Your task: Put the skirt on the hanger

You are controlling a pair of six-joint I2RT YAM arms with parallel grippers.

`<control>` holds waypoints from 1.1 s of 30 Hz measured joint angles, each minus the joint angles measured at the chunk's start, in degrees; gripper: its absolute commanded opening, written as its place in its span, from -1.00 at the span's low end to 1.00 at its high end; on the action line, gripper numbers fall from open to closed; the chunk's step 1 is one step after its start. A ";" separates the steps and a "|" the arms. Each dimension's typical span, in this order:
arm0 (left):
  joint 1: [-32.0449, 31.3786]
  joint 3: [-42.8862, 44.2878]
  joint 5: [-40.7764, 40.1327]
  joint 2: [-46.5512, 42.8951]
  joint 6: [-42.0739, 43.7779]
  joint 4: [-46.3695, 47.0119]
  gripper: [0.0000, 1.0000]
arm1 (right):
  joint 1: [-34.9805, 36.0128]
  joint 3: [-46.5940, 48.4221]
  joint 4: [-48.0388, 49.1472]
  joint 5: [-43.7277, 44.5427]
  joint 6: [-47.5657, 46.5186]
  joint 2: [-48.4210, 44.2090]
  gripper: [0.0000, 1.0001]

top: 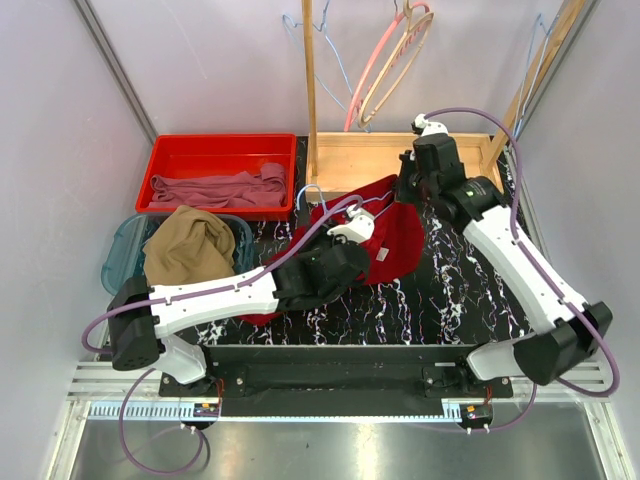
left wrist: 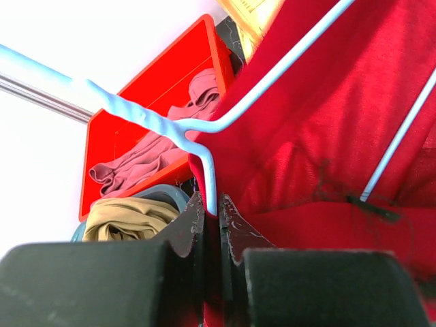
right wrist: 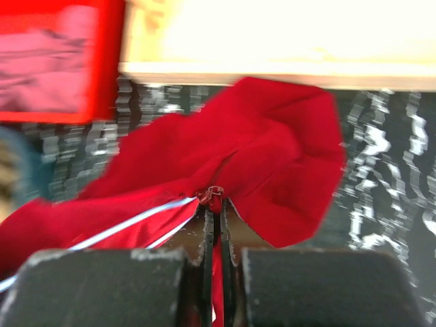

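A tan cloth (top: 185,250) lies bunched in a blue-grey tub (top: 118,250) at the left, with no gripper touching it; the left wrist view shows the cloth (left wrist: 129,218) low on the left. A light-blue wire hanger (top: 330,212) lies in the dark red skirt (top: 400,245) at mid-table. My left gripper (top: 352,228) is shut on the hanger's wire (left wrist: 272,85) just below its neck, with red cloth pinched in too. My right gripper (top: 405,190) is shut on the red skirt (right wrist: 272,150) at its zipper; the hanger's wire (right wrist: 129,221) runs off to the left.
A red bin (top: 165,160) at the back left holds a mauve cloth (top: 215,190). A wooden rack (top: 400,160) stands at the back, with a pink hanger (top: 385,60), a pale wooden hanger (top: 400,65) and more blue wire hangers (top: 335,60) on it.
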 measured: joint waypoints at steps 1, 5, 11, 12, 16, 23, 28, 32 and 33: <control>0.00 0.00 0.02 0.04 -0.04 0.02 -1.00 | 0.04 -0.02 0.28 -1.31 0.11 -0.87 -1.00; 0.00 0.00 0.35 0.20 -0.02 0.00 -1.00 | 0.11 -0.44 1.68 -7.56 0.66 -2.62 -1.00; 0.00 0.00 1.03 0.20 0.70 -0.04 -1.00 | 0.09 -7.26 5.51 -14.95 1.27 -2.71 -1.00; 0.00 0.00 1.18 0.20 1.09 0.02 -1.00 | 0.11 -8.85 5.81 -16.06 1.25 -2.80 -1.00; 0.13 0.00 2.23 0.20 2.89 0.55 -1.00 | 0.09 -15.56 6.75 -20.65 1.16 -4.74 -1.00; 2.75 -0.04 9.22 -0.68 3.63 1.05 -1.00 | -0.04 -22.16 7.78 -27.98 0.94 -11.69 -1.00; 6.64 -2.43 19.56 -4.63 3.28 4.26 -1.00 | -0.02 -22.45 9.14 -32.39 0.50 -15.21 -0.44; 8.76 -6.05 28.79 -9.25 3.17 8.37 -1.00 | 0.24 -22.45 8.68 -33.24 0.09 -16.35 0.13; 8.87 -6.51 30.14 -9.97 3.21 8.83 -1.00 | 0.35 -22.45 8.31 -33.00 -0.20 -16.76 0.16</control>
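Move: From the right gripper, pinching the skirt's waist edge at the hanger's right end, the hanger neck is about 14 cm left and 4 cm back, roughly level. The rack base is some 10 cm ahead, 1 cm to the left and 25 cm below; the red tray is 9 cm ahead, 36 cm left and equally low. From the left gripper, holding the hanger beside its neck, the hanger's right end is about 7 cm ahead, 12 cm right and slightly higher. Bring the right gripper back about 11 cm and some 5 cm left towards the hanger neck, dipping nearly 7 cm before easing part-way up, and turn it about 30 degrees counter-clockwise. Then open its fingers about halfway and let go of the waist edge. Keep the left grip on the hanger, swinging that wrist nearly 20 degrees clockwise late on. ##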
